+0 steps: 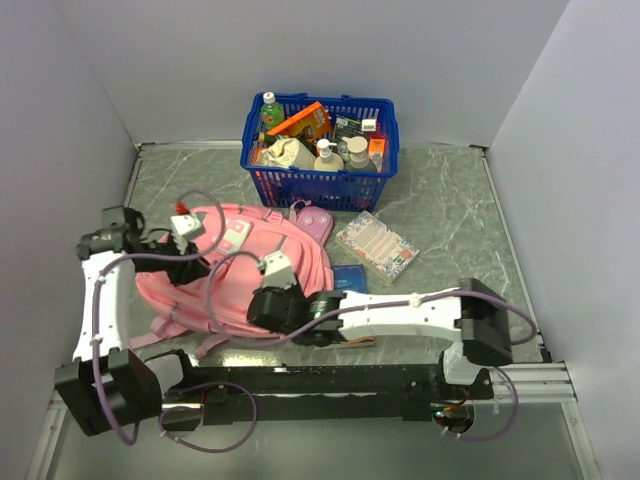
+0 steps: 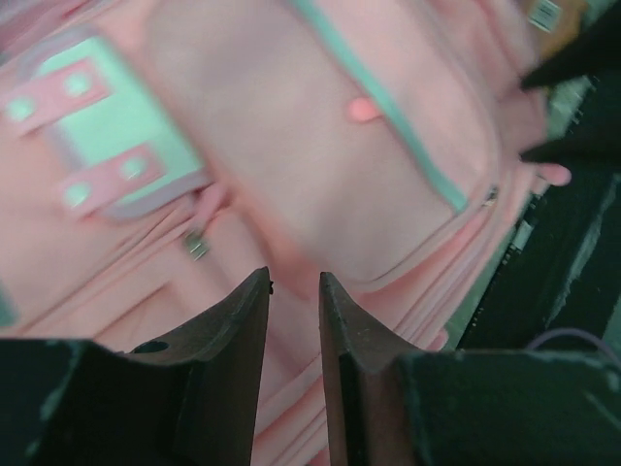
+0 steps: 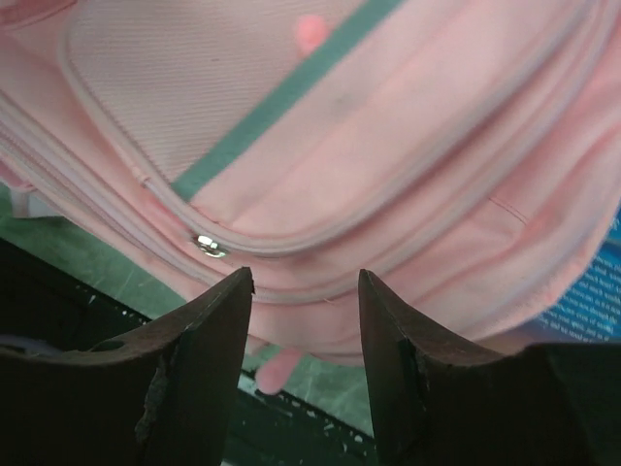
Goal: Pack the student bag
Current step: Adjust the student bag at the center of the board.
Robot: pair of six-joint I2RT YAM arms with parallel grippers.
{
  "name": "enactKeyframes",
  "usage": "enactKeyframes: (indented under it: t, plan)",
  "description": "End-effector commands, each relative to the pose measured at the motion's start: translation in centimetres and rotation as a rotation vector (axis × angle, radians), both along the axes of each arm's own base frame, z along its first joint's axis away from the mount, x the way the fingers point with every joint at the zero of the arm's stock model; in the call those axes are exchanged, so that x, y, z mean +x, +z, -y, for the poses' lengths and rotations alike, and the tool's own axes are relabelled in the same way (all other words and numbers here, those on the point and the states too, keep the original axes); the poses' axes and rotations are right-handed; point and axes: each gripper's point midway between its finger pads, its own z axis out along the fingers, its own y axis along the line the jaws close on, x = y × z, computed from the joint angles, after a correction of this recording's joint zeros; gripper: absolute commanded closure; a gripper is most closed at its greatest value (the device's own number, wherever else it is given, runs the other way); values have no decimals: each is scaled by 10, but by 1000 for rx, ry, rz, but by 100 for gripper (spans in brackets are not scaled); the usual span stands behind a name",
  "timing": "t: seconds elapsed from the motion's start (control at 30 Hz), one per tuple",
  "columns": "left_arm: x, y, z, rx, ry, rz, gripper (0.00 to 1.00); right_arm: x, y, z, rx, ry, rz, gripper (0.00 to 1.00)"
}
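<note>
The student bag [image 1: 236, 262], a soft pink backpack, lies flat on the table left of centre. My left gripper [image 1: 193, 263] hangs over its left part. In the left wrist view the gripper [image 2: 294, 282] stands open by a narrow gap, with nothing between the fingers and the bag [image 2: 291, 126] blurred beneath, its pale patch [image 2: 107, 131] at upper left. My right gripper [image 1: 268, 308] is at the bag's near right edge. The right wrist view shows this gripper [image 3: 306, 282] open wider over the bag's [image 3: 388, 126] lower seam, a metal zip puller [image 3: 208, 245] just left of it.
A blue plastic basket [image 1: 318, 172] full of bottles and packets stands at the back centre. A small pink-purple pencil case [image 1: 313, 218], a book with a printed cover [image 1: 376, 246] and a blue book [image 1: 350, 276] lie right of the bag. The black base rail [image 1: 330, 380] runs along the near edge.
</note>
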Motion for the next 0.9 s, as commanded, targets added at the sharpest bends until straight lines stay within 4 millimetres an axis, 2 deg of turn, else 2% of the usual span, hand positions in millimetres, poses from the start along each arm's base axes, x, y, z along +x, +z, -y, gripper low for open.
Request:
enactKeyframes:
  t: [0.0, 0.03, 0.1, 0.13, 0.23, 0.37, 0.47, 0.67, 0.73, 0.87]
  plan:
    - [-12, 6, 43, -18, -220, 110, 67, 5, 15, 4, 192, -59, -159, 45]
    - [-17, 7, 56, -20, -282, 117, 66, -1, 15, 6, 222, -40, -210, 45]
    - [-22, 5, 66, -11, -323, 104, 66, 3, 21, 8, 273, -62, -239, 45]
    - [-31, 1, 73, 3, -386, 105, 66, 3, 25, 10, 287, -65, -244, 45]
    - [-46, -18, 73, 89, -493, 115, 67, 1, 34, 15, 303, -73, -257, 45]
    - [-58, -33, 64, 185, -553, 132, 68, 7, 28, 22, 307, -108, -289, 45]
    - [-57, -35, 62, 224, -569, 184, 65, 9, 20, 24, 333, -130, -325, 44]
    - [-60, -43, 63, 281, -598, 327, 51, 18, 18, 20, 374, -140, -373, 44]
    - [-55, -51, 62, 311, -588, 353, 47, 21, 20, 19, 383, -141, -376, 43]
    - [-40, -49, 69, 319, -546, 415, 44, 19, 22, 17, 379, -136, -388, 43]
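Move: The student bag's middle lies about 7 cm to the left hand's right, level fore and aft and some 12 cm below, with its near edge about 14 cm back and 7 cm right. From the right hand the bag's middle is roughly 6 cm ahead, 6 cm left and 7 cm lower. The blue-orange book is about 17 cm right of that hand and 2 cm back, the pencil case 15 cm ahead and 9 cm right. The left hand sweeps right and back over the bag, then goes on back and down towards its near edge, ending about 7 cm back, 6 cm right and 6 cm lower, while the wrist swings some 30 degrees clockwise until the fingers point to the right and, late on, open from about a third to just over half. Meanwhile the right hand shifts about 3 cm right and 2 cm forward over the bag's near right part, tipping its fingers some 20 degrees more steeply down and keeping them half open; whether either hand touches the fabric can't be seen. ##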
